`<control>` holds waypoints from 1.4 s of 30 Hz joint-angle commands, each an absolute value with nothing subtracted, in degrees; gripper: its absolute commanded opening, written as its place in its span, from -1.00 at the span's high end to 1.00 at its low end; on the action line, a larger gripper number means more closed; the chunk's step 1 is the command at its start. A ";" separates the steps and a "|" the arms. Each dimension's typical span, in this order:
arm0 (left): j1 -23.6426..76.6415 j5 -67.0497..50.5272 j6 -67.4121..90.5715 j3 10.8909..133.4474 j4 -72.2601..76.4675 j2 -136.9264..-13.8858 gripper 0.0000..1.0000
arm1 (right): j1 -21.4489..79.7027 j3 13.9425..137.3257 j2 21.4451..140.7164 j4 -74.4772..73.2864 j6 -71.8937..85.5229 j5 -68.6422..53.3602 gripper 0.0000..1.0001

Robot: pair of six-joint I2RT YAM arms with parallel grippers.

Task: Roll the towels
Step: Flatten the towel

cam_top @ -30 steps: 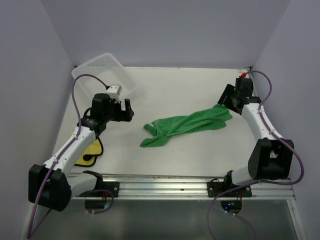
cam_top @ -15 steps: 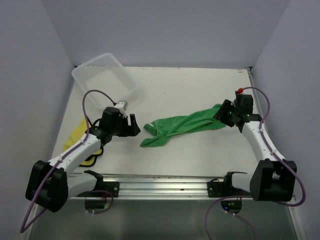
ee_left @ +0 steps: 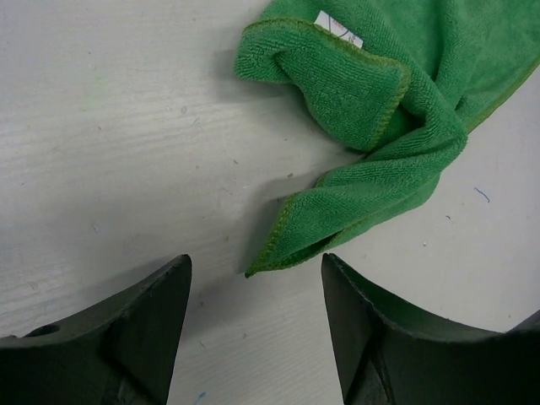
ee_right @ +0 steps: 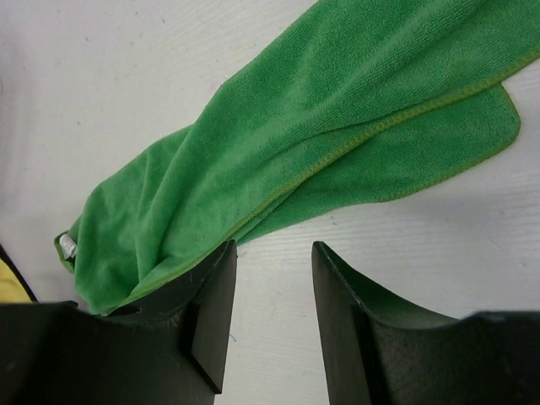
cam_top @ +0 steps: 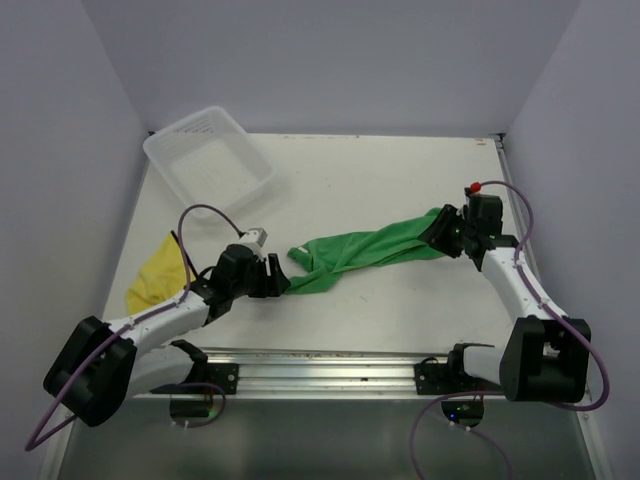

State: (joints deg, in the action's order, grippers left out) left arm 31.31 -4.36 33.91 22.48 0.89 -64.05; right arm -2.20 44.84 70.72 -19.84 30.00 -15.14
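Observation:
The green towel [cam_top: 365,252] lies bunched in a long strip across the middle of the table. My left gripper [cam_top: 276,281] sits low at its left end, open. In the left wrist view the towel's [ee_left: 380,118] pointed corner lies just ahead of the gap of the left gripper [ee_left: 255,278], with nothing between the jaws. My right gripper [cam_top: 440,234] is at the towel's right end, open. In the right wrist view the right gripper [ee_right: 272,270] straddles bare table just short of the towel's [ee_right: 337,126] hem. The yellow towel [cam_top: 155,282] lies at the left, behind the left arm.
A white mesh basket [cam_top: 210,158] stands tilted at the back left corner. Purple walls close in the left, back and right sides. A metal rail [cam_top: 330,362] with the arm bases runs along the near edge. A sliver of the yellow towel [ee_right: 10,291] shows at the right wrist view's left edge.
The left arm swung down from beside the basket to the green towel's left corner, uncovering the yellow towel. The right arm came forward to the towel's right end. Both sets of jaws narrowed.

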 commanded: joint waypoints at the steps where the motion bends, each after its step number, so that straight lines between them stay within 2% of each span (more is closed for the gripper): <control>1: 31.82 -2.46 33.40 20.31 10.19 -65.21 -0.33 | -2.02 44.03 69.52 -17.75 30.59 -17.05 0.11; 10: 32.61 -5.54 32.87 16.00 18.36 -68.02 -0.19 | -2.11 44.21 70.93 -17.14 31.02 -16.61 0.11; 18: 32.96 -6.06 32.52 15.47 21.09 -72.77 0.06 | -2.20 44.56 71.10 -17.40 31.11 -15.21 0.10; 20: 32.96 -6.50 32.26 15.91 21.27 -73.56 0.25 | -2.11 44.74 71.19 -17.58 31.20 -15.03 0.10; 23: 33.05 -6.94 32.26 16.44 20.74 -74.18 0.72 | -2.20 45.00 71.10 -18.02 31.03 -14.77 0.10; 26: 33.22 -7.38 32.69 16.35 19.69 -73.13 1.00 | -2.11 45.09 71.10 -18.10 30.85 -14.59 0.10; 31: 33.22 -8.18 34.71 16.08 17.41 -68.65 1.00 | -2.29 45.17 72.33 -18.54 30.50 -12.49 0.07; 42: 33.22 8.69 41.22 24.60 -4.98 -48.53 1.00 | -6.50 44.12 76.10 -17.58 33.31 -4.49 0.10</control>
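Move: Some 3 cm below the left hand and 2 cm to its right, level with it fore-and-aft, is the green towel's loose near-left corner. The towel's folded end with the white tag lies about 9 cm ahead of that hand and 4 cm to its right, and the yellow towel about 28 cm left and 5 cm ahead. The right hand has the green towel's near right corner roughly 5 cm ahead, 7 cm to its right and 9 cm below. Sinking about 3 cm while easing slightly right, the left hand shuts its half-open fingers on the green towel's near-left corner, then lifts it some 8 cm, tipping the fingertips up. The right hand waits, fingers still part open, then starts right and down about 4 cm towards the near right corner, turning some 10 degrees clockwise without touching it. ##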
